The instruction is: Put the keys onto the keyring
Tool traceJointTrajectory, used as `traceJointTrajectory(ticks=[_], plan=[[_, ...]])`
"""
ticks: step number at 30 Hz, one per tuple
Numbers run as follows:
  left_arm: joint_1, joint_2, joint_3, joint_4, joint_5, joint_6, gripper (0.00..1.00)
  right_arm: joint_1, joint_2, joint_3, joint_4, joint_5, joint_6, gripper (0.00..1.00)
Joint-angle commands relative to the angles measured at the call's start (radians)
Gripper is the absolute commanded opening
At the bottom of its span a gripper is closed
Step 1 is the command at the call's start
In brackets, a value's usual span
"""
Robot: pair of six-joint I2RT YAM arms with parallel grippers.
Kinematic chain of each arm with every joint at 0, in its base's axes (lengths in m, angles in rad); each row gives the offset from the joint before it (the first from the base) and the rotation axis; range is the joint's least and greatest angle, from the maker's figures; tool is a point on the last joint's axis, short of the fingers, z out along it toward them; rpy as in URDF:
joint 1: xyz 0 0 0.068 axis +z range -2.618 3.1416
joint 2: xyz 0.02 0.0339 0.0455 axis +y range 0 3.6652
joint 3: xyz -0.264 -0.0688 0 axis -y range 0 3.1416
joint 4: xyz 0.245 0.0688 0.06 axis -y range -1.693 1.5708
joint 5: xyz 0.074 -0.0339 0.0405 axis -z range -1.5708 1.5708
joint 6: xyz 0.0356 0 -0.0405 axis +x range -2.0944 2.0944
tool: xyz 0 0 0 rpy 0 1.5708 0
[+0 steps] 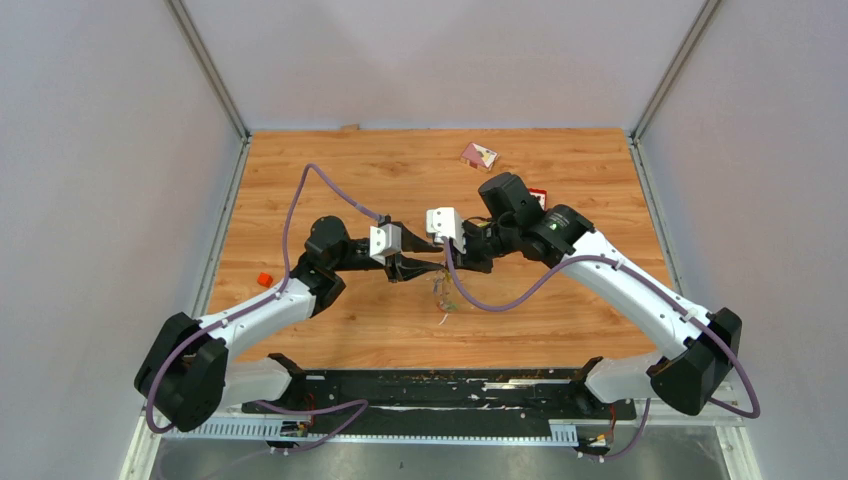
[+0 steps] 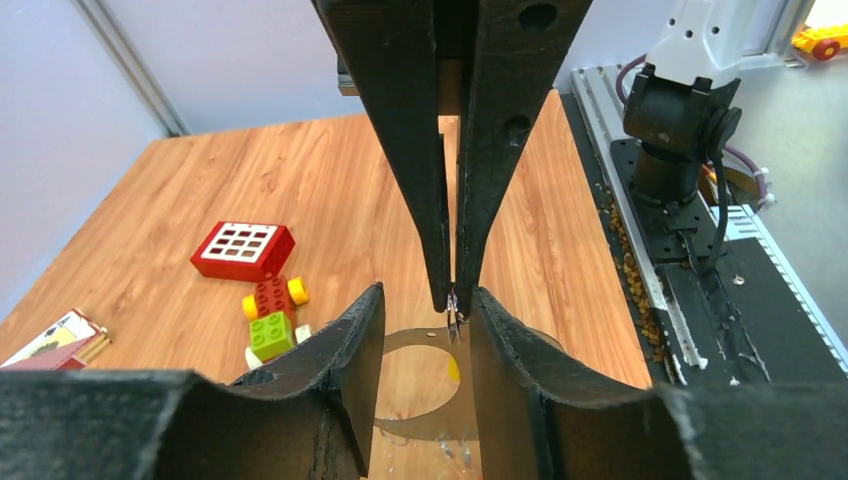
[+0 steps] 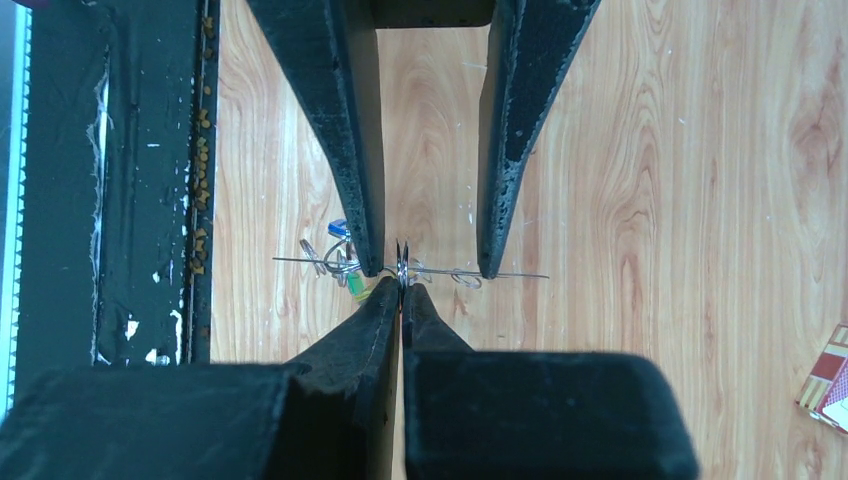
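The keyring [image 2: 405, 341] is a flat grey loop hanging high above the wood; in the right wrist view it shows edge-on as a thin line [image 3: 510, 273]. My right gripper [image 3: 402, 284] is shut, pinching a small silvery piece at the loop's rim. It reaches down from the top of the left wrist view [image 2: 452, 300]. My left gripper [image 2: 428, 295] is open, holding nothing, with one finger on each side of the right gripper's tip [image 3: 430, 268]. The keys [image 3: 340, 260] [image 1: 441, 295] dangle at one end of the loop, with a yellow-green tag below them. In the top view they hang under the meeting grippers.
A red block with a white grid [image 2: 243, 249] and a green-yellow-red toy car [image 2: 272, 315] lie right of the grippers. A card box [image 1: 478, 155] sits at the far side. A small red-orange piece [image 1: 264, 279] lies by the left arm. The black base rail [image 1: 440, 385] runs along the near edge.
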Motion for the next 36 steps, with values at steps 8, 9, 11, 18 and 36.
traceJointTrajectory(ticks=[8, 9, 11, 18, 36], plan=[[-0.008, -0.002, 0.031, -0.071, 0.015, 0.089, 0.32, 0.046, 0.061, 0.121, -0.068, 0.096, -0.006, 0.0], [-0.009, -0.001, 0.031, -0.071, 0.017, 0.09, 0.28, 0.048, 0.063, 0.127, -0.071, 0.097, -0.005, 0.0], [-0.01, 0.003, 0.032, -0.072, 0.018, 0.09, 0.25, 0.051, 0.067, 0.129, -0.07, 0.099, -0.002, 0.0], [-0.011, 0.007, 0.033, -0.089, 0.029, 0.102, 0.19, 0.054, 0.068, 0.128, -0.064, 0.1, 0.002, 0.0], [-0.009, -0.016, -0.065, 0.244, 0.015, -0.114, 0.0, 0.014, -0.027, -0.035, 0.05, 0.014, 0.04, 0.37]])
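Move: The small metal ring I'm after sits in my right fingertips. From my half-open left fingers it lies about 1 cm back and 1 cm below, level sideways. The grey keyring plate hangs from it, its middle some 5 cm straight below the ring, with the keys about 3 cm back and 8 cm below the ring. On the table, the toy car is roughly 17 cm ahead, 11 cm right and 22 cm below my left hand. I lower my left hand nearly 2 cm, easing slightly back, to bring its open fingers around the small ring, then shut them and pinch it. My right hand keeps its grip, sinking about 1 cm with a slight tilt and then holding still; only once the left has closed does the right open its fingers around the ring and let go, dipping a touch lower. ##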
